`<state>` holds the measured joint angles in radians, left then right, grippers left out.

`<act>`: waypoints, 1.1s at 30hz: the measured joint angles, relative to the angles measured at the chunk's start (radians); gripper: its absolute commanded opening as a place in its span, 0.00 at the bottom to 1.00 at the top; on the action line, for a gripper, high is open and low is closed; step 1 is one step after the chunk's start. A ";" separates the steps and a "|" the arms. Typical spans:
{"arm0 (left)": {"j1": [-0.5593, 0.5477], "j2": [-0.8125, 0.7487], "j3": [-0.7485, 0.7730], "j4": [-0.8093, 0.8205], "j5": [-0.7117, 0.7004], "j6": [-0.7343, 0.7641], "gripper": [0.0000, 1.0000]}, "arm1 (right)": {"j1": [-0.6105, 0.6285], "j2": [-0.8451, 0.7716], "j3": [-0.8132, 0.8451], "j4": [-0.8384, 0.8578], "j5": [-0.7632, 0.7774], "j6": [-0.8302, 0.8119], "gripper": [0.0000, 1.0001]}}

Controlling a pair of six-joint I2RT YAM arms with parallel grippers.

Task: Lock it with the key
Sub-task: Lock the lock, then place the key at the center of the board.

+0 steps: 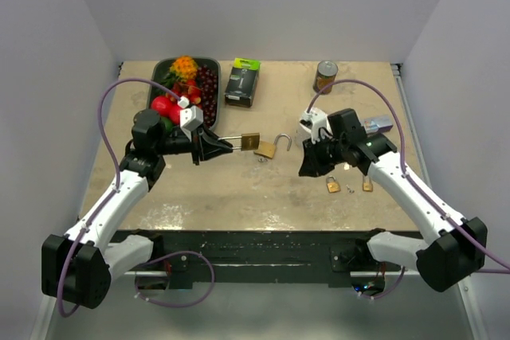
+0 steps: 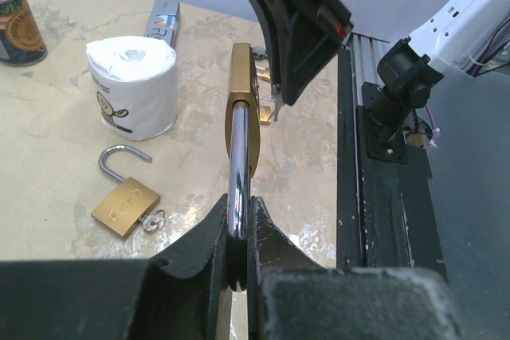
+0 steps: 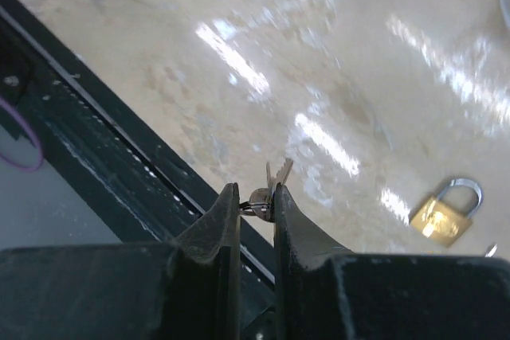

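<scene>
My left gripper [image 1: 225, 147] [image 2: 237, 212] is shut on the steel shackle of a brass padlock [image 1: 249, 142] [image 2: 243, 93], which it holds level above the table with the body pointing right. To the right of it, my right gripper [image 1: 307, 168] [image 3: 256, 197] is shut on a small bunch of keys [image 3: 271, 189], and the key blades stick out past the fingertips. In the left wrist view the right gripper hangs just beyond the held padlock's body. A second brass padlock [image 1: 275, 149] [image 2: 126, 201] lies on the table with its shackle open and a key ring at its base.
Two small padlocks [image 1: 333, 185] [image 1: 367, 185] lie near the right arm, and one of them shows in the right wrist view [image 3: 442, 212]. A toilet roll [image 1: 312, 127] [image 2: 131, 85], a can [image 1: 325, 76], a black box [image 1: 241, 81] and a fruit tray [image 1: 209, 63] stand further back.
</scene>
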<state>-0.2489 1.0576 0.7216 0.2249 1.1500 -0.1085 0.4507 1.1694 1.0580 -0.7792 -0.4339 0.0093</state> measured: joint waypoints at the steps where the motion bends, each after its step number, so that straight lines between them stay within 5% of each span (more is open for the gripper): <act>1: 0.000 0.000 0.000 0.001 -0.006 -0.002 0.00 | -0.003 0.003 -0.031 0.000 0.024 0.029 0.00; 7: 0.000 0.000 -0.002 0.002 -0.031 -0.004 0.00 | -0.009 0.013 -0.169 -0.016 0.110 0.144 0.00; 33: 0.000 -0.018 -0.033 -0.024 -0.085 0.000 0.00 | -0.019 0.314 -0.183 0.043 0.363 0.285 0.00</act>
<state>-0.2489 1.0401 0.6884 0.2008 1.0649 -0.1085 0.4320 1.4830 0.8745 -0.7364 -0.0711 0.2947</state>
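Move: The right hand still holds a key bunch and takes it to bare table about 6 cm to its right, 1 cm back and 18 cm below. The small padlock lies 1 cm ahead, 11 cm right; other keys are level, 16 cm right; a second small padlock is 1 cm ahead, 21 cm right. From the left hand, that spot is some 24 cm right, 1 cm back and 26 cm below. The right hand lowers its keys about 15 cm, easing 6 cm right towards the small padlock, fingers tipping downward. ##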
